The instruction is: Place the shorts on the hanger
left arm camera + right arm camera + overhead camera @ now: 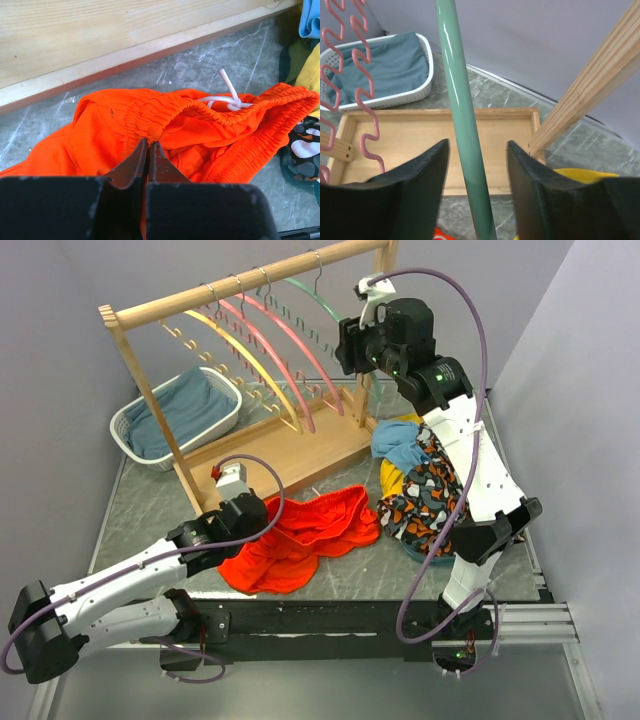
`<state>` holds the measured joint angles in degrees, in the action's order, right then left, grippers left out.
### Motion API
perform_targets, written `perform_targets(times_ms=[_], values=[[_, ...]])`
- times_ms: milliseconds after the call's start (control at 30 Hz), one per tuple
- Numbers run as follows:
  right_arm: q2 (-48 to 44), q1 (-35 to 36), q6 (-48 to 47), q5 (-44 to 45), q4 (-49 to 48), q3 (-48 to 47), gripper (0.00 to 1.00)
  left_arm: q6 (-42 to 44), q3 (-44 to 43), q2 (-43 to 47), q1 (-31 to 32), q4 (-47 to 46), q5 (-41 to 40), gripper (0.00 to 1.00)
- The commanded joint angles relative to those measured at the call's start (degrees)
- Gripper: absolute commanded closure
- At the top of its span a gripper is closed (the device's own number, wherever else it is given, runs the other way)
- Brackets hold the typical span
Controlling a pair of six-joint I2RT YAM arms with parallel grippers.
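Observation:
The orange-red shorts [310,530] lie crumpled on the grey table in front of the rack. Their white drawstring [227,97] shows at the waistband. My left gripper [255,520] is low over their left side, shut on a fold of the elastic waistband [148,145]. The mint-green hanger [318,298] hangs at the right end of the rack's rail. My right gripper [350,345] is raised beside it. In the right wrist view the hanger's green bar [462,115] runs between the open fingers [477,145], with a gap on each side.
Pink hangers [280,340] and a yellow hanger [250,355] hang left of the green one on the wooden rack [250,285]. A rack post [590,85] stands close to my right finger. A white basket [228,415] holds blue cloth at back left. A pile of patterned clothes [420,485] lies right of the shorts.

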<state>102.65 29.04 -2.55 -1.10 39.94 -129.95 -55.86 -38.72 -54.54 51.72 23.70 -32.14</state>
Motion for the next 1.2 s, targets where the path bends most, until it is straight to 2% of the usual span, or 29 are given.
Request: perform_targets(times_ms=[0,100,133,233,833,1167], values=[[-2.5,-0.2,-0.4,-1.1,-2.3,1.6,0.49,1.5,-3.0,1.5,0.0,-0.4,0.5,0.99],[-2.5,-0.1,-0.4,-0.7,-2.8,1.9,0.67,1.9,-3.2,1.8,-0.1,-0.3,0.4,0.99],[-2.2,-0.1,-0.4,-0.4,-2.6,1.5,0.82,1.9,-3.2,1.9,-0.1,-0.2,0.4,0.99],[-2.6,-0.1,-0.3,0.0,-3.5,1.3,1.00,2.1,-3.2,2.6,-0.1,-0.1,0.4,0.99],[-8.1,0.1,0.0,1.0,-10.9,3.1,1.00,2.5,-4.9,3.2,-0.1,1.1,0.1,0.99],[-17.7,0.6,2.0,3.6,-14.6,16.1,1.00,2.9,-4.2,4.3,-0.1,0.7,-0.1,0.99]])
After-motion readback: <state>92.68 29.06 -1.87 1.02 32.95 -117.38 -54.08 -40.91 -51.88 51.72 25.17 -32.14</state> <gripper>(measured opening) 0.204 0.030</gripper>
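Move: The green hanger's near arm stands right between the right gripper's half-open fingers, practically at the hand point. The neighbouring pink hanger is about 8 cm to its left, level with it. The rack's right post stands some 9 cm ahead and 6 cm to the right. From the left gripper, which still holds the orange shorts' waistband, the green hanger is roughly 20 cm ahead, 13 cm right and 28 cm up. Shut the right fingers on the green hanger's near arm while sinking about 1 cm, and hold it there briefly. Then hoist the hanger some 4 cm, tipping the fingers up slightly, and draw it back and right towards yourself, letting it down a little at the end. Meanwhile raise the left gripper about 2.5 cm, keeping its pinch on the orange waistband. ##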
